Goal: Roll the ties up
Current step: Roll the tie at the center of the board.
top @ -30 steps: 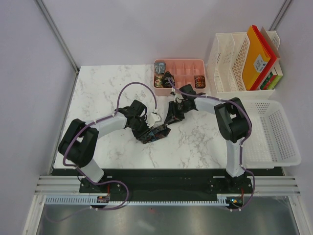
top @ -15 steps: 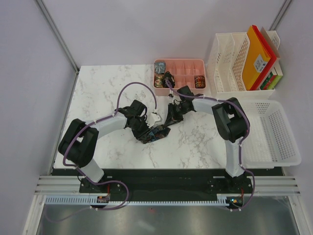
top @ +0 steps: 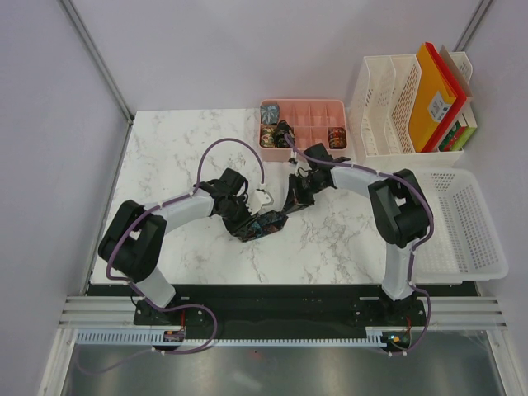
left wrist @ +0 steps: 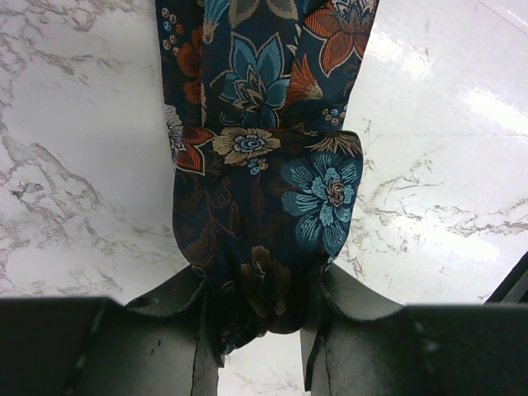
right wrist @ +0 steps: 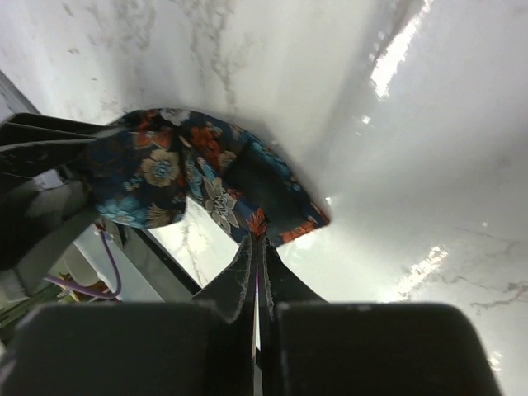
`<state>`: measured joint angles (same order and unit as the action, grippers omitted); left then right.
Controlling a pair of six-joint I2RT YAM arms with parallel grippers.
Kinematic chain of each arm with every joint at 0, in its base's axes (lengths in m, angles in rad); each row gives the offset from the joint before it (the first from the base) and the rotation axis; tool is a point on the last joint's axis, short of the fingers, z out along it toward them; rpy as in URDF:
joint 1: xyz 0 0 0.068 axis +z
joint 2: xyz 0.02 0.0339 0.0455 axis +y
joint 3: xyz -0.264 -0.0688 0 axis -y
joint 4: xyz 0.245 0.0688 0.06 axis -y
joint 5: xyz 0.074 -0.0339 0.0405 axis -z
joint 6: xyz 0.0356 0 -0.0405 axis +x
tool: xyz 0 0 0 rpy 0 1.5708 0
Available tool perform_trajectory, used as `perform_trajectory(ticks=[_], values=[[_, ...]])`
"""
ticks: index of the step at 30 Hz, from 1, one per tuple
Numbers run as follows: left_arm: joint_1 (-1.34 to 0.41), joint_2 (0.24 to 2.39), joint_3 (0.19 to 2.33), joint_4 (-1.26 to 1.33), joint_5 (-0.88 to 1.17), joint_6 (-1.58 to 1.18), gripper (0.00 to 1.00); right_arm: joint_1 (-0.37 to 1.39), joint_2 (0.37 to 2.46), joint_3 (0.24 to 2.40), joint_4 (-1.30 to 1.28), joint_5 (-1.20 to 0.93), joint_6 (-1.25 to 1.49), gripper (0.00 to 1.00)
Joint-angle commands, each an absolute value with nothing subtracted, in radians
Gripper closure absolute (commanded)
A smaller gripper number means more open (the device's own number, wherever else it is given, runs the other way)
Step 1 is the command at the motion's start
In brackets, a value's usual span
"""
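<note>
A dark navy tie with blue, orange and tan flowers (top: 266,221) lies mid-table between both arms. In the left wrist view its folded, partly rolled end (left wrist: 262,239) is clamped between my left gripper (left wrist: 260,330) jaws. The rest of the strip runs away toward the top. My left gripper shows in the top view (top: 252,224). My right gripper (right wrist: 259,241) is shut thin on the tie's other end (right wrist: 247,194), near the pointed tip; it shows in the top view (top: 293,198). Rolled ties (top: 271,115) sit in the pink tray (top: 304,106).
The pink compartment tray stands at the back centre, with a red-orange coil (top: 337,137) at its right end. A white file rack with books (top: 412,103) is at the back right. A white basket (top: 462,223) lies at the right edge.
My right gripper has drawn slightly away from the left one. The left arm has barely moved.
</note>
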<state>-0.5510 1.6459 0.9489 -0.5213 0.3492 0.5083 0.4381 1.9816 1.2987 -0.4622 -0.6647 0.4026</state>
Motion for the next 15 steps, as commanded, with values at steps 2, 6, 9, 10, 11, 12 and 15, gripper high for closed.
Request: perform_trajectory(ticks=[2,6,9,10,11,12,15], values=[[-0.549,1.671,0.922,-0.499,0.331,0.483,0.94,0.425,1.98,1.264,-0.526,-0.563,0.325,1.0],[-0.551,1.672,0.92,-0.5,0.344,0.482,0.94,0.423,2.066,1.29,-0.483,-0.566,0.319,1.0],[-0.551,1.674,0.922,-0.499,0.342,0.486,0.94,0.423,2.063,1.313,-0.466,-0.636,0.334,0.98],[-0.551,1.671,0.922,-0.499,0.341,0.488,0.93,0.42,2.053,1.316,-0.463,-0.672,0.336,0.93],[-0.551,1.669,0.923,-0.497,0.342,0.488,0.93,0.417,2.024,1.313,-0.462,-0.69,0.337,0.89],[-0.551,1.669,0.922,-0.499,0.347,0.491,0.93,0.416,2.007,1.305,-0.444,-0.713,0.342,0.81],[-0.551,1.672,0.923,-0.494,0.351,0.489,0.93,0.394,1.933,1.258,-0.376,-0.775,0.394,0.65]])
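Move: The right fingers are shut at the base-side edge of the tie's loose end, whose middle lies about 1 cm ahead, 2 cm right and 3 cm below them. The folded part of the tie is some 6 cm to their left, 3 cm back and 3 cm down, while the pink organizer stands about 23 cm ahead and 3 cm right, 1 cm lower. From the left hand, the loose end is roughly 14 cm right, 6 cm ahead and 1 cm down. The right hand sinks about 3.5 cm towards the board, shifting some 1 cm back and 1.5 cm right to bring the loose end of the tie down, then its shut fingers open to about a quarter, letting go of the fabric, as it eases up less than a centimetre. The left hand stays put and keeps its pinch on the folded end of the tie. ##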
